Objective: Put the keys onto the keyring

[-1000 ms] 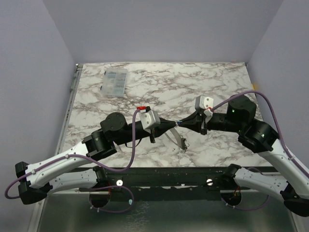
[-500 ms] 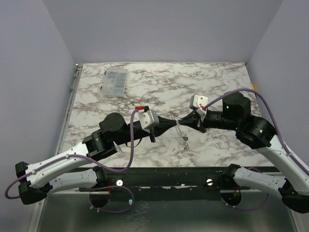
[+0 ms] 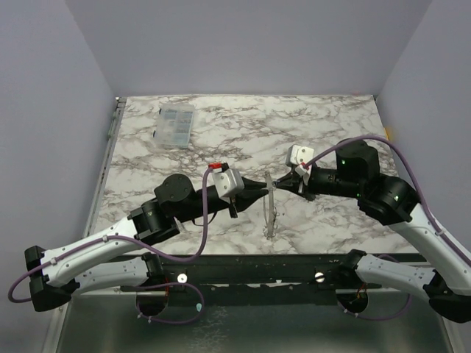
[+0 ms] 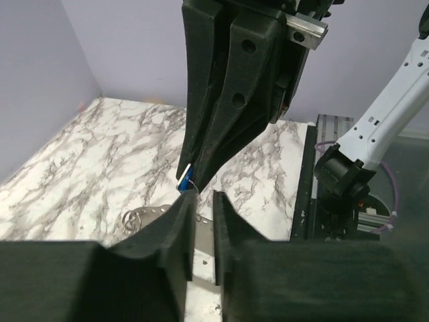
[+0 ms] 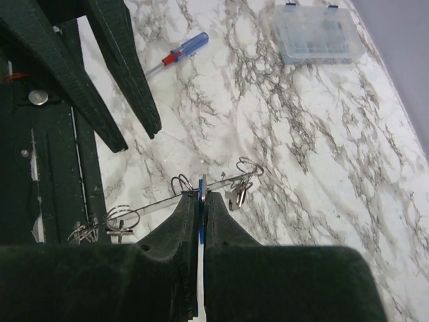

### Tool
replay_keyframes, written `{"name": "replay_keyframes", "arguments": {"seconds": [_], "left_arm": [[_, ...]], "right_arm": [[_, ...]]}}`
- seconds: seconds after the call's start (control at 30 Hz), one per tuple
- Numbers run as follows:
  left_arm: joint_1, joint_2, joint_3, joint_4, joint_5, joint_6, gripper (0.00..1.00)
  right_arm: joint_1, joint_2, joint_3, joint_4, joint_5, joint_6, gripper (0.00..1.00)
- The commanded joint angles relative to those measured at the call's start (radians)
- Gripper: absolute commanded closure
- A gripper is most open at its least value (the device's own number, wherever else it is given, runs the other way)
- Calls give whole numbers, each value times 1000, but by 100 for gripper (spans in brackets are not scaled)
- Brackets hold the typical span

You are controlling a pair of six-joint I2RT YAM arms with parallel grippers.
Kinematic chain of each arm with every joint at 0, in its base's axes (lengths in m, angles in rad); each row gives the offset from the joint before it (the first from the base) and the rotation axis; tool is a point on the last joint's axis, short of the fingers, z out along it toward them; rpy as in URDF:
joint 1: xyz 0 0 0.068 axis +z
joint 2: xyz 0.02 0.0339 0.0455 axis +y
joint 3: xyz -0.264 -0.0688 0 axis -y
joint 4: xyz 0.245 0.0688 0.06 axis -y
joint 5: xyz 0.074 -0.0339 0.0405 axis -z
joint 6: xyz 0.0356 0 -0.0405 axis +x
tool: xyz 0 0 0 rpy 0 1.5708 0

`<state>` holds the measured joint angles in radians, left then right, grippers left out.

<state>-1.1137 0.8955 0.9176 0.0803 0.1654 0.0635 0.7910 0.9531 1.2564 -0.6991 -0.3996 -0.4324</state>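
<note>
In the top view my two grippers meet tip to tip over the middle of the table. My right gripper (image 3: 277,183) (image 5: 202,194) is shut on a blue-headed key (image 5: 202,188) (image 4: 185,178), held edge-on. A thin wire ring (image 5: 181,184) sits against its tips. The keyring (image 3: 270,213) is a pale band (image 5: 147,206) running past those tips, with two small keys (image 5: 236,194) near one end. My left gripper (image 3: 263,190) (image 4: 204,201) is shut to a narrow slit just below the blue key. The band (image 4: 157,210) shows through the slit, and I see nothing pinched there.
A clear plastic box (image 3: 176,123) (image 5: 315,33) sits at the far left of the marble table (image 3: 331,132). A screwdriver (image 5: 179,55) with a red and blue handle lies on the table. The black rail (image 3: 243,268) runs along the near edge.
My right gripper has turned slightly while staying at the left gripper's tips. The keyring band swung from slanting right to pointing straight at the near edge.
</note>
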Motion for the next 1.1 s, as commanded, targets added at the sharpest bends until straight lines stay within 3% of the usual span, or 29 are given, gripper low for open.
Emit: {"name": "replay_keyframes", "arguments": {"seconds": [0.0,0.1,0.17,0.2,0.4,0.67,1.0,1.07], "left_arm": [[2,-21,-32,-23,-84,-4,63],[2,-36,-52,-69,-152,-7,36],[2,-50,-71,-112,-263,-14,7],[2,-56,-79,-134,-325,-22,2],[2,-130,-153,-219,-563,-40,1],[4,-370,-330,-188,-780,-13,1],[2,-554,-387,-180,-875,23,2],[3,-571,-388,-184,-891,23,2]], "right_arm": [[4,8,15,-19,84,-31,99],[4,23,1,-23,121,-35,99],[4,45,-6,-23,153,-33,99],[4,61,-7,-22,170,-28,99],[4,218,31,11,282,28,99],[4,495,170,104,259,121,99],[16,863,633,89,227,179,99],[16,896,661,110,218,182,99]]}}
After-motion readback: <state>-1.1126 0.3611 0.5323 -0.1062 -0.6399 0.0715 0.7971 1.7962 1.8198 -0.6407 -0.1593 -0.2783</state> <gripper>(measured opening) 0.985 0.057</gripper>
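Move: The keyring strip, with its blue tag, already hangs from my shut right fingers, its middle about 4 cm below and 2 cm back of them. I carry it towards the clear plastic box, some 49 cm ahead and 36 cm left of my right hand, about 32 below. The screwdriver lies around 17 cm ahead, 34 left, 33 down. From my barely parted left fingers, the strip is about 3 cm right and 3 cm down, level fore-and-aft. I keep my right pinch on the blue tag and swing the strip forward and left, about 17 cm out, dipping on the way and rising a little at the end, towards the clear box. My left hand opens wide and backs off leftward and down, away from the strip, turning some 45 degrees counter-clockwise. ##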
